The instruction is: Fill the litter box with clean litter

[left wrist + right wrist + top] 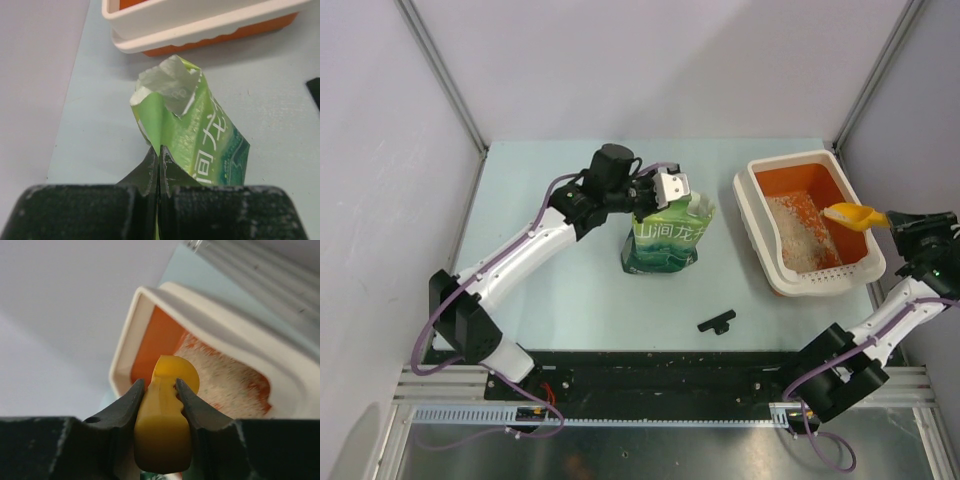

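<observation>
The litter box [752, 206], white with an orange inside, stands at the right of the table; it also shows in the left wrist view [210, 25] and the right wrist view [125, 347]. Pale beige clean litter [798, 235] lies spread in it, also seen in the right wrist view [225, 382]. My right gripper [892, 222] is shut on the handle of a yellow scoop [853, 214] held over the box, as the right wrist view [162, 415] shows. My left gripper [660, 190] is shut on the top edge of the green litter bag [665, 240], which stands upright with its top torn open [200, 140].
A small black T-shaped piece [716, 321] lies on the table in front of the bag. Grey walls and metal frame posts enclose the table on three sides. The litter box sits near the right wall.
</observation>
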Robot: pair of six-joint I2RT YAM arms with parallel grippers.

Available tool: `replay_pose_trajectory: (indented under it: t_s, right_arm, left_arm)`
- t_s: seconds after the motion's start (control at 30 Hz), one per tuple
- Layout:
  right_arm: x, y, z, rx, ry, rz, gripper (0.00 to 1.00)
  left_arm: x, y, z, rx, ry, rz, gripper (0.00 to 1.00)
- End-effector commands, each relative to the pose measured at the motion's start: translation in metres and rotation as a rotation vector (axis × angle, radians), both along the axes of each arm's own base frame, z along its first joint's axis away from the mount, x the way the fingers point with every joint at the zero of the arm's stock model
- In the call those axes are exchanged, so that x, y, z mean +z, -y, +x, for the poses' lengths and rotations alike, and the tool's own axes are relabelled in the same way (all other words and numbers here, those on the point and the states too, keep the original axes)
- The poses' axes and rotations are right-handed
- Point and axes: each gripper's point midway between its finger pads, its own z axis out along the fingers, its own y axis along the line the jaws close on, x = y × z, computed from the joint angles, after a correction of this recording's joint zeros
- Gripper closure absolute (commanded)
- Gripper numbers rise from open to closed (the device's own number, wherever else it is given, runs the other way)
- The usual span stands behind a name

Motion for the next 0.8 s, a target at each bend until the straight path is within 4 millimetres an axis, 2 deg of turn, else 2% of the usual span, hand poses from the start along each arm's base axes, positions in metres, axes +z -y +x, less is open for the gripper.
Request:
replay_pose_trajectory:
  t_s: [0.0, 0.1, 0.2, 0.23, 0.27, 0.33, 0.43, 0.47, 0.53, 0.57, 0.6, 0.63, 0.67, 0.7, 0.73, 0.77]
  right_arm:
    - [0.023, 0.02, -0.005, -0.125, -0.083, -0.254, 1.0]
    - [0.025, 0.013, 0.001, -0.163, -0.15, -0.342, 1.0]
    - [0.028, -0.006, 0.015, -0.145, -0.225, -0.489, 1.0]
    - [0.029, -0.005, 0.015, -0.158, -0.238, -0.529, 1.0]
    - [0.033, -0.014, 0.021, -0.119, -0.238, -0.591, 1.0]
    - [0.036, -0.013, 0.023, -0.117, -0.26, -0.667, 1.0]
    - [0.04, -0.029, 0.033, -0.031, -0.267, -0.773, 1.0]
    - [0.044, -0.048, 0.04, 0.034, -0.245, -0.823, 1.0]
    - [0.07, -0.07, 0.046, 0.1, -0.188, -0.984, 1.0]
    - [0.08, -0.095, 0.053, 0.172, -0.129, -1.033, 1.0]
    - [0.088, -0.106, 0.055, 0.223, -0.092, -1.088, 1.0]
    - [0.107, -0.133, 0.058, 0.331, 0.021, -1.1, 1.0]
    - [0.113, -0.151, 0.057, 0.414, 0.077, -1.098, 1.0]
    - [0.118, -0.183, 0.056, 0.562, 0.172, -1.07, 1.0]
    - [0.137, -0.199, 0.051, 0.616, 0.242, -1.058, 1.0]
    - [0.14, -0.214, 0.048, 0.686, 0.272, -1.017, 1.0]
  left_arm:
    - [0.03, 0.006, -0.024, -0.099, 0.044, -0.092, 1.0]
    - [0.028, 0.007, -0.028, -0.108, 0.021, -0.098, 1.0]
    - [0.031, 0.008, -0.03, -0.112, 0.013, -0.11, 1.0]
    - [0.031, 0.008, -0.03, -0.111, 0.006, -0.113, 1.0]
    - [0.033, 0.009, -0.03, -0.112, 0.005, -0.118, 1.0]
    - [0.035, 0.01, -0.032, -0.115, 0.001, -0.125, 1.0]
    - [0.039, 0.011, -0.031, -0.115, -0.005, -0.134, 1.0]
    - [0.042, 0.012, -0.031, -0.116, -0.005, -0.142, 1.0]
    - [0.043, 0.014, -0.031, -0.11, -0.018, -0.149, 1.0]
    - [0.044, 0.014, -0.031, -0.112, -0.02, -0.152, 1.0]
    - [0.044, 0.014, -0.031, -0.111, -0.021, -0.152, 1.0]
    - [0.044, 0.014, -0.031, -0.11, -0.024, -0.153, 1.0]
    - [0.045, 0.014, -0.031, -0.108, -0.024, -0.154, 1.0]
    - [0.044, 0.014, -0.032, -0.108, -0.02, -0.152, 1.0]
    - [0.044, 0.013, -0.031, -0.103, -0.021, -0.152, 1.0]
    - [0.042, 0.012, -0.03, -0.098, -0.02, -0.147, 1.0]
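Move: The right hand, gripping the yellow scoop, is beyond the litter box's right side: the box's middle lies about 11 cm to its left, 3 cm farther out and some 20 cm below. The litter bag's open mouth is roughly 42 cm to this hand's left, 3 cm farther out and slightly lower; the black clip is about 32 cm left, 19 cm back and 26 cm down. From the left hand, the mouth is some 7 cm to the right, level in reach, just below. Still gripping the scoop, the right hand swings about 15 cm left across the litter box towards the bag mouth, reaching some 6 cm forward and climbing about as much mostly at the end, while its left side rolls down some 55 degrees and it turns counter-clockwise by about 25. The left hand keeps its closed pinch on the bag's rim and eases back barely 2 cm, holding the mouth open. ##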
